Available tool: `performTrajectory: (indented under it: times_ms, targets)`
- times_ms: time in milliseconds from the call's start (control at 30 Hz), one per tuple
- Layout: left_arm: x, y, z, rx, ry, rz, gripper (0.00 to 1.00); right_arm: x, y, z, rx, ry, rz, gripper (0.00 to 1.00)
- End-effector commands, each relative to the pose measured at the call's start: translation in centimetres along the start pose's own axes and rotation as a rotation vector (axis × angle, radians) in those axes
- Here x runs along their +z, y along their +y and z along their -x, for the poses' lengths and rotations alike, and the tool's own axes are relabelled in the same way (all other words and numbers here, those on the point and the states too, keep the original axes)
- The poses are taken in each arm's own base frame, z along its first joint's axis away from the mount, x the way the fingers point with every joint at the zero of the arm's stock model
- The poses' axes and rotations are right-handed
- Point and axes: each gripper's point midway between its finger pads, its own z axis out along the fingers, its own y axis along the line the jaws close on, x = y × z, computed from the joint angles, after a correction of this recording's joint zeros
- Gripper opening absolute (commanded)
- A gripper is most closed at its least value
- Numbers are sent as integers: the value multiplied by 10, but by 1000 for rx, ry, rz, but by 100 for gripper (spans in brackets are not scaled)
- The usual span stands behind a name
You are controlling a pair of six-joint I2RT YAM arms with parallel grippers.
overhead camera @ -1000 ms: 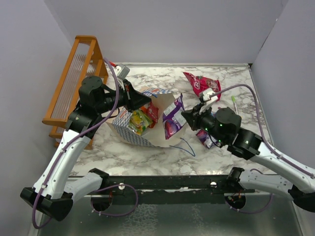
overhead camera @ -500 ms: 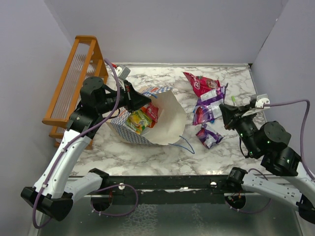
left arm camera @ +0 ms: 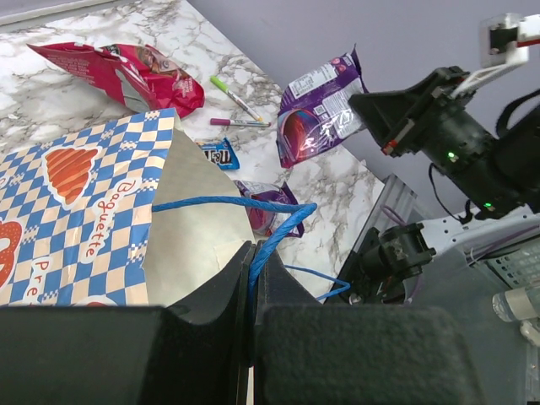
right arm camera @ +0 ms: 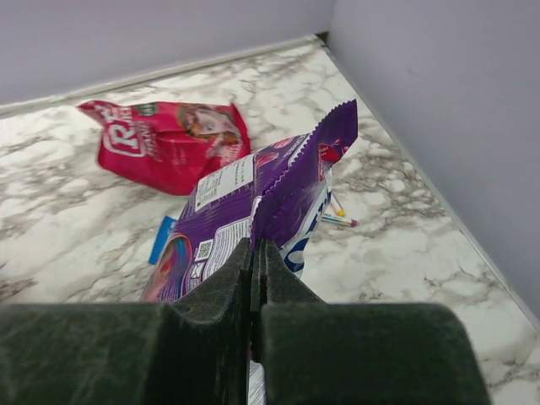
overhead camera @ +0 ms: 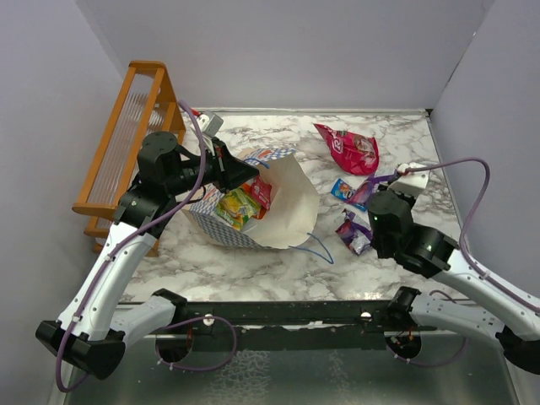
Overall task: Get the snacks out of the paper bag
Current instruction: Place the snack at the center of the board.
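The paper bag (overhead camera: 283,215) lies on its side in the middle of the table, mouth facing right. My left gripper (left arm camera: 253,249) is shut on its blue cord handle (left arm camera: 240,202) and holds the mouth open. A green-yellow packet (overhead camera: 238,207) and an orange-red one (overhead camera: 260,192) show inside. My right gripper (right arm camera: 256,246) is shut on the edge of a purple snack packet (right arm camera: 245,198), held above the table right of the bag. On the marble lie a pink-red packet (overhead camera: 350,150), a blue packet (overhead camera: 342,188) and a small purple packet (overhead camera: 353,236).
An orange wooden rack (overhead camera: 126,143) stands against the left wall behind my left arm. Two thin pens (left arm camera: 238,108) lie near the right wall. Grey walls close in the table at the back and on both sides.
My right gripper has carried the purple packet from the bag's mouth out to the right and now holds it by the blue packet. The left gripper and bag have stayed put.
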Motion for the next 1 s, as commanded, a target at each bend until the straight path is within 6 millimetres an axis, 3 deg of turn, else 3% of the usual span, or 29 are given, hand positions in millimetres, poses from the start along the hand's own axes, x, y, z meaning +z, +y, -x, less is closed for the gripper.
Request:
performTrajectory:
  times_ms: [0,267,500,600,767,900,967]
  targets:
    - [-4,-13,14,19,-38,-24,0,23,-19,-24,122,36,-149,1]
    - [-8,-16,14,23,-41,-21,0,81,-54,-110,212,237,-266,2]
    - [-8,-16,14,27,-35,-22,0,92,-106,-165,350,307,-388,2]
    - [-8,-17,13,26,-34,-32,0,89,-119,-183,399,324,-435,7]
    - [-8,-30,9,40,-33,-116,0,78,-127,-190,471,320,-477,27]
    - [-11,-44,6,56,-37,-205,0,72,-125,-170,514,265,-432,52]
    - [-12,-48,3,56,-35,-236,0,70,-120,-156,520,244,-380,58]
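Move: Some 26 cm below the right hand, about 8 cm to its right and 2 cm ahead, is the bare patch of board for the purple snack it already holds. The first purple snack lies roughly 9 cm left of that patch and 4 cm nearer the base; the blue snack is 12 cm left of the patch and 9 cm farther out; the pink marker is about 9 cm straight beyond it. From the left hand, the patch is some 38 cm to the right, 3 cm ahead and 35 cm below. Sinking about 21 cm while swinging some 14 cm to its right, the right hand carries the purple snack down to the clear board beside the first one. The wrist turns clockwise roughly 30 degrees with its left side rising; near the bottom the fingers open to about half and let go, then lift 2 cm clear. The left hand keeps its pinch on the bag's blue handle. ##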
